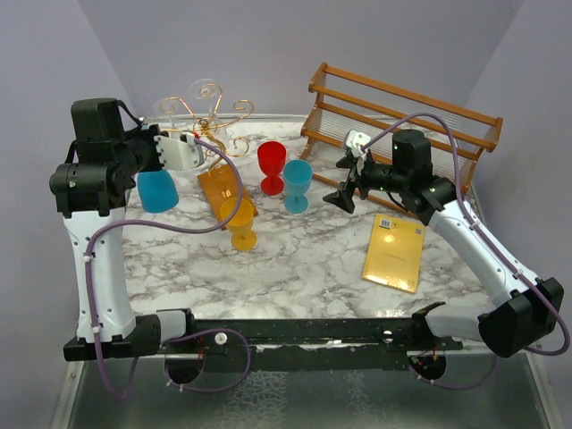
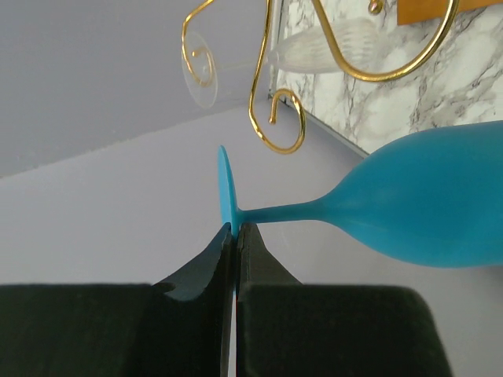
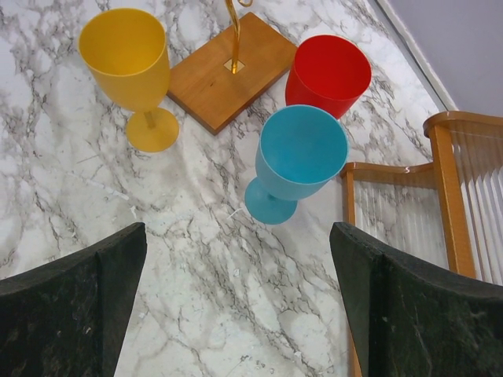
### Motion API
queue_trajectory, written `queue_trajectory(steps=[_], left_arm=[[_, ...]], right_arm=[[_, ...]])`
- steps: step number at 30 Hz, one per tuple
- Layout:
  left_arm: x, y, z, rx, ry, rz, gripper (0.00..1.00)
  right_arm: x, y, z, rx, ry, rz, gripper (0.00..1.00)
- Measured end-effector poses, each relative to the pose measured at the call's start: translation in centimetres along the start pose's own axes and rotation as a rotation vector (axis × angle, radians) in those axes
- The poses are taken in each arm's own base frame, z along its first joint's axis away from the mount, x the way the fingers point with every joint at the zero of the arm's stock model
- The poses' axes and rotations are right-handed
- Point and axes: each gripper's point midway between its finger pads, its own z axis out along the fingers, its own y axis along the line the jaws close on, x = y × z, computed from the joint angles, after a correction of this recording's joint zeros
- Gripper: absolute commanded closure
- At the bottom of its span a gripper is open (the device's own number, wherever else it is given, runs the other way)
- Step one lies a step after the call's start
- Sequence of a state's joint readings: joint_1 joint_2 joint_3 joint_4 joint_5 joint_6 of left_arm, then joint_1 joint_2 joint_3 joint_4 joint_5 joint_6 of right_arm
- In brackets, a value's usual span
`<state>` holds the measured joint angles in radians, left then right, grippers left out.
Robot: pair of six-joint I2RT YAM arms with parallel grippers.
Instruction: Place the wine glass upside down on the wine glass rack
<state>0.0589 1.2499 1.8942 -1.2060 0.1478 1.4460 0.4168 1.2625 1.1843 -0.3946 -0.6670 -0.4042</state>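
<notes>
My left gripper (image 2: 234, 228) is shut on the thin foot of a blue wine glass (image 2: 424, 204), pinching its rim. In the top view this glass (image 1: 157, 190) hangs off the table at the left, just below the left gripper (image 1: 179, 154). The wine glass rack (image 1: 207, 112), gold wire on an orange-brown base (image 1: 219, 183), stands just right of and behind it. Its curled arms (image 2: 277, 118) show close above the glass's foot in the left wrist view. My right gripper (image 3: 236, 259) stands open over the marble, empty.
A clear glass (image 1: 207, 89) hangs on the gold rack. A red glass (image 1: 272, 165), a light blue glass (image 1: 297, 183) and a yellow glass (image 1: 239, 222) stand upright mid-table. A large slatted wooden rack (image 1: 402, 116) is at the back right, a yellow envelope (image 1: 394, 252) at the right.
</notes>
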Motion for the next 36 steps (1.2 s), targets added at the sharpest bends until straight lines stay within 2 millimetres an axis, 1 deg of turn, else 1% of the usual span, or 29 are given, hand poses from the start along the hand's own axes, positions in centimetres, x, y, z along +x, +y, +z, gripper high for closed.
queue_trajectory(steps=[2, 4, 7, 13, 22, 31, 36], left_arm=[[-0.5, 0.0, 0.2, 0.006, -0.029, 0.01, 0.97], [-1.5, -0.1, 0.9, 0.021, -0.092, 0.032, 0.97], [-2.3, -0.2, 1.8, 0.041, -0.142, 0.053, 0.97], [-3.3, -0.2, 3.5, 0.068, -0.207, 0.091, 0.97], [-4.8, 0.1, 5.2, 0.066, -0.3, 0.132, 0.96], [-4.8, 0.1, 7.4, 0.051, -0.305, 0.104, 0.96], [-4.3, 0.5, 7.8, 0.03, -0.275, 0.084, 0.96]], right_arm=[[0.0, 0.0, 0.0, -0.001, 0.0, 0.0, 0.0], [0.0, 0.0, 0.0, -0.001, 0.0, 0.0, 0.0], [0.0, 0.0, 0.0, -0.001, 0.0, 0.0, 0.0], [0.0, -0.1, -0.1, 0.003, 0.0, 0.001, 0.0], [0.1, -0.2, -0.1, 0.005, 0.001, 0.002, 0.0], [0.2, -0.2, -0.1, 0.004, 0.002, 0.003, 0.0], [0.3, -0.1, -0.1, 0.003, 0.005, 0.005, 0.0]])
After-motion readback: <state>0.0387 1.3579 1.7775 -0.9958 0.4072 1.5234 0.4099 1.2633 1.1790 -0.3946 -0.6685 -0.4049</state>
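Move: My left hand holds the blue glass upside down by its foot. The wine glass rack's hooked top lies about 7 cm ahead of this hand, 11 cm to its right and some 5 cm lower. The yellow glass stands roughly 8 cm back and 14 cm right, the red one 7 cm ahead and 22 cm right, both near 28 cm below. From my right hand the rack's top is about 25 cm left, 8 cm ahead and 10 cm above. With my left fingers still shut on the foot, I carry the blue glass towards the rack's near left side: about 7 cm forward and 5 cm to the right, sinking some 3 cm. The rightward swing comes mostly first, then mainly forward, while my wrist turns clockwise by about 15–20 degrees to bring the stem in among the gold hooks. ##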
